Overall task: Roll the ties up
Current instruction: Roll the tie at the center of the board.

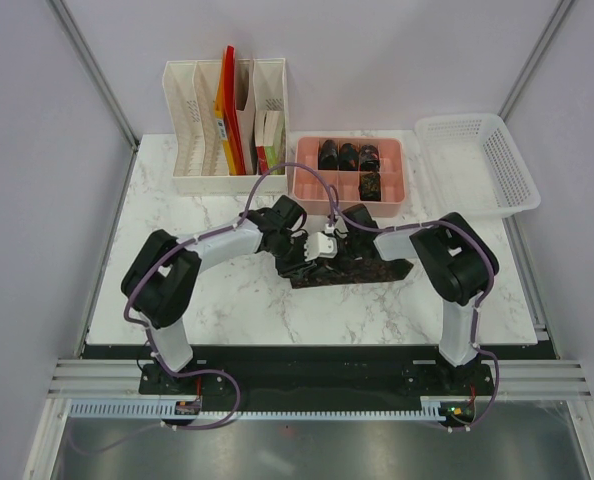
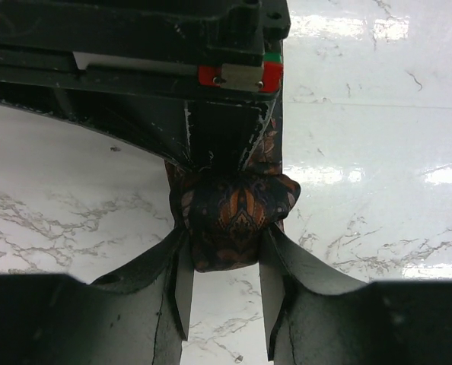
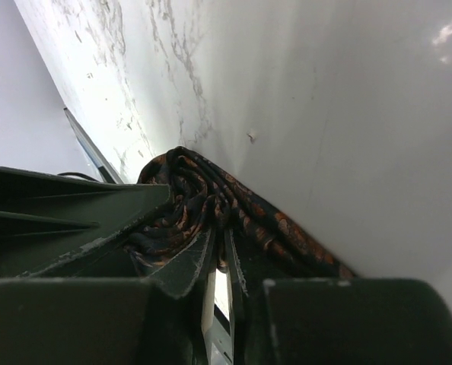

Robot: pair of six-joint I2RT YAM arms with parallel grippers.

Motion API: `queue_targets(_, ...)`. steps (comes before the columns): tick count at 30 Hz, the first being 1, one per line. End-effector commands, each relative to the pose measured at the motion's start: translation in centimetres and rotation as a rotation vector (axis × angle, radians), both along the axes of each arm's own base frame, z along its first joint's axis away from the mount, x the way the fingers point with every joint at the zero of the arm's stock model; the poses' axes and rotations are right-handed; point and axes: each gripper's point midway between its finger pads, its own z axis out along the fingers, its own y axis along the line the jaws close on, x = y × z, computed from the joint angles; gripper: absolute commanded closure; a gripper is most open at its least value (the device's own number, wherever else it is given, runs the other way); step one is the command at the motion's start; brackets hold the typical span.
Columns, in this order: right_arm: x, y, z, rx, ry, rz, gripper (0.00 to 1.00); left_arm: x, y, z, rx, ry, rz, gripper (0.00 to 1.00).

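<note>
A dark patterned tie (image 1: 362, 270) lies on the marble table, with a flat stretch trailing right and one end wound into a roll. In the left wrist view the roll (image 2: 233, 209) sits squeezed between my left gripper's (image 2: 226, 243) fingers, which press on both its sides. My right gripper (image 3: 221, 232) reaches into the roll's coiled end (image 3: 188, 190). Its fingers stand a narrow slit apart, and fabric folds crowd around their tips. Both grippers meet at the table's middle, the left gripper (image 1: 302, 255) facing the right gripper (image 1: 349, 240).
A pink tray (image 1: 299, 185) behind the grippers holds several rolled ties (image 1: 349, 155). A white file organiser (image 1: 192, 130) with folders stands at the back left. A white mesh basket (image 1: 477, 160) sits at the back right.
</note>
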Motion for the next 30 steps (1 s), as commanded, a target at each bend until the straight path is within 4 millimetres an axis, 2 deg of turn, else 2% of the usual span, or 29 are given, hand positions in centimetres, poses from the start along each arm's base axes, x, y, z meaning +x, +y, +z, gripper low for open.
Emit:
queue_targets(1, 2.1, -0.8, 1.5, -0.042, -0.073, -0.022, 0.83, -2.1, 0.7, -3.4, 0.105, 0.088, -0.006, 0.65)
queue_targets(5, 2.1, -1.0, 2.4, -0.034, -0.082, -0.01, 0.8, -2.3, 1.2, -4.1, 0.135, 0.097, -0.01, 0.67)
queue_targets(11, 2.4, -1.7, 4.0, -0.026, -0.099, -0.013, 0.62, -2.2, 1.3, -4.4, 0.148, 0.102, -0.011, 0.67)
queue_targets(15, 2.4, -2.3, 4.6, -0.01, -0.1, -0.022, 0.62, -2.2, 1.3, -4.5, 0.15, 0.102, -0.015, 0.68)
queue_targets(25, 2.1, -2.0, 7.2, 0.1, -0.143, -0.021, 0.6, -2.1, 1.2, -4.4, 0.149, 0.106, -0.023, 0.69)
queue_targets(30, 1.8, -2.2, 7.2, 0.101, -0.139, -0.024, 0.5, -2.1, 1.0, -4.2, 0.14, 0.111, -0.026, 0.69)
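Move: The rolled part of the tie is already between the left fingertips and lies about 3 cm to the left of the right fingertips, level with them in reach and height. The flat run of tie has its middle roughly 7 cm to the right of the right hand and 1 cm lower, level in reach. The pink box sits about 19 cm ahead of the right hand and some 5 cm to its right. Keep the left gripper's hold on the rolled part, letting it settle barely a centimetre down and to the right. Draw the nearly shut right fingers off the cloth, first about 3 cm to the right and slightly forward, opening them as they go to nearly half. Then lift them clear above the tie, for about 5 cm of rise in all. ##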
